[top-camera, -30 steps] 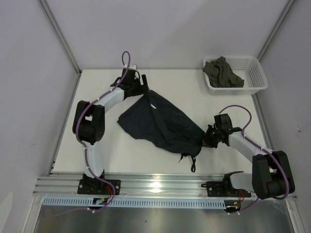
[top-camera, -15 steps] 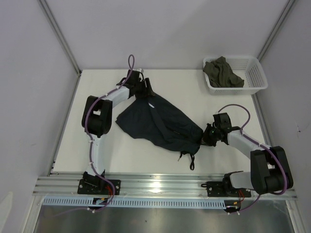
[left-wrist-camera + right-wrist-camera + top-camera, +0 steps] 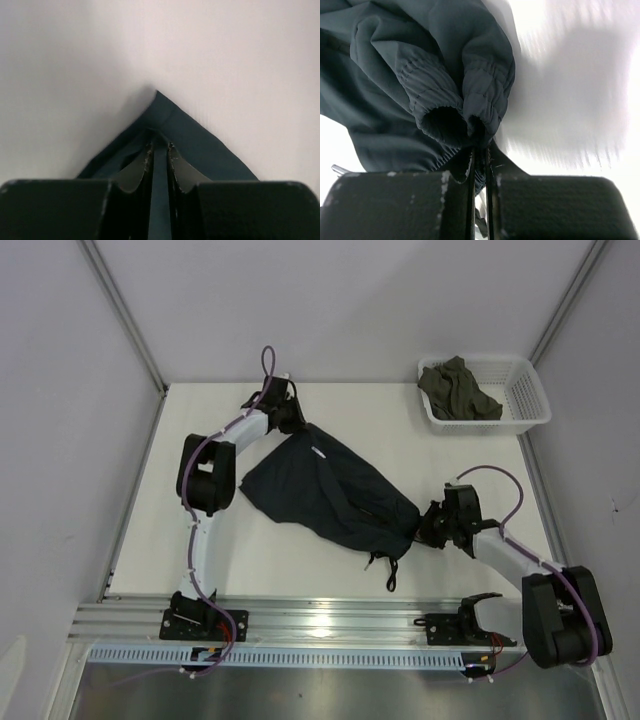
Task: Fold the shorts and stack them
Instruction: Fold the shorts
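The dark teal-navy shorts (image 3: 330, 490) lie spread across the white table, a black drawstring cord (image 3: 394, 575) trailing toward the near edge. My left gripper (image 3: 292, 426) is at the far corner of the shorts, shut on the leg-hem corner (image 3: 172, 125), with a strip of fabric pinched between its fingers (image 3: 159, 150). My right gripper (image 3: 424, 525) is at the near right end, shut on the gathered elastic waistband (image 3: 465, 100), which bunches above its tips (image 3: 479, 148).
A white basket (image 3: 527, 400) at the back right holds an olive-green garment (image 3: 456, 390). Grey walls stand close on the left, back and right. A metal rail (image 3: 330, 615) runs along the near table edge.
The left gripper has shifted right onto the shorts' far corner and closed on it. The right gripper has turned slightly in place, still holding the waistband.
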Controlling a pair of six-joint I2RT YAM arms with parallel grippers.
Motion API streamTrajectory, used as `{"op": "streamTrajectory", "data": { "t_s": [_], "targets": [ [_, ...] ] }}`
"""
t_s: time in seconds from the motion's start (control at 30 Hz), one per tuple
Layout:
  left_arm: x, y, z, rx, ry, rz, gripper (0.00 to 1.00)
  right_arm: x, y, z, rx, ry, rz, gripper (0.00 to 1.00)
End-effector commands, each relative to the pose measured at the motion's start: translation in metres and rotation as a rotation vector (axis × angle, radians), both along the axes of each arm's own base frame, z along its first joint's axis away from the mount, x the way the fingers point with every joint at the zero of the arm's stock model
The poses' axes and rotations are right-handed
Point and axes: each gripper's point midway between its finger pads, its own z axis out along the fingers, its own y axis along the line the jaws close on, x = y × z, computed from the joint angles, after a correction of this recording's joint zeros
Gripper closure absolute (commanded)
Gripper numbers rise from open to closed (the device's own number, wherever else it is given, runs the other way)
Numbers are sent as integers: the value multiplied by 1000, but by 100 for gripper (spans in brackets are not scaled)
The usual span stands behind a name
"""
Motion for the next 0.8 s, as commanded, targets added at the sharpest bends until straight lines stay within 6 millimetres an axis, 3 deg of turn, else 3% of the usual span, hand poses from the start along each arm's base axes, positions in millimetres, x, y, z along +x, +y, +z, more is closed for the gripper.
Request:
{"op": "streamTrajectory", "data": {
  "t_s": [0.0,0.13,0.3,0.33,0.37,0.43,0.47,0.57,0.6,0.67,0.7,0.77],
  "targets": [
    [17,22,13,19,-19,75,82,0,-14,-3,-25,-48,-115,100],
    [18,30,14,37,-24,96,82,-2,-30,3,-33,-90,-211,100],
    [16,29,13,27,-19,90,78,-3,-33,4,-33,-110,-225,100],
    [14,29,12,24,-14,88,72,-2,-33,4,-35,-106,-223,100],
    [15,27,23,8,-38,83,58,-2,-33,2,-37,-98,-219,100],
    [4,20,27,-10,-34,50,47,-3,-32,-2,-46,-83,-205,100],
    [1,16,45,-11,-70,23,38,-2,-33,-3,-51,-81,-204,100],
    [-27,-7,60,31,-83,-74,29,2,-33,-5,-65,-72,-195,100],
    [-39,-13,78,39,-104,-94,27,3,-34,-7,-70,-61,-196,100],
    [-64,-30,82,66,-116,-139,20,4,-33,-8,-75,-59,-186,100],
    [-76,-34,95,65,-138,-146,19,6,-33,-6,-77,-63,-183,100],
    [-100,-48,101,53,-142,-180,18,7,-33,-6,-84,-62,-183,100]
  ]
}}
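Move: The left hand already sits on the shorts' far end: the far corner is about 2 cm ahead and 2 cm right, just below. From it, the white label lies some 6 cm back and 3 cm right, the shorts' left corner about 15 cm back and 13 cm left. The right hand already holds their right end; from it the shorts' middle is roughly 10 cm ahead and 18 cm left, the drawstring about 8 cm back and 7 cm left. Leftward first, some 3 cm and low over the table, the left hand draws at the far end of the shorts while the right, keeping its pinch on their right end, shifts about 2.5 cm right and turns some 10 degrees clockwise. The left fingers then open wide and the hand leaves the far corner, back towards the middle of the shorts, rightward and up; the right hand stays almost put. ##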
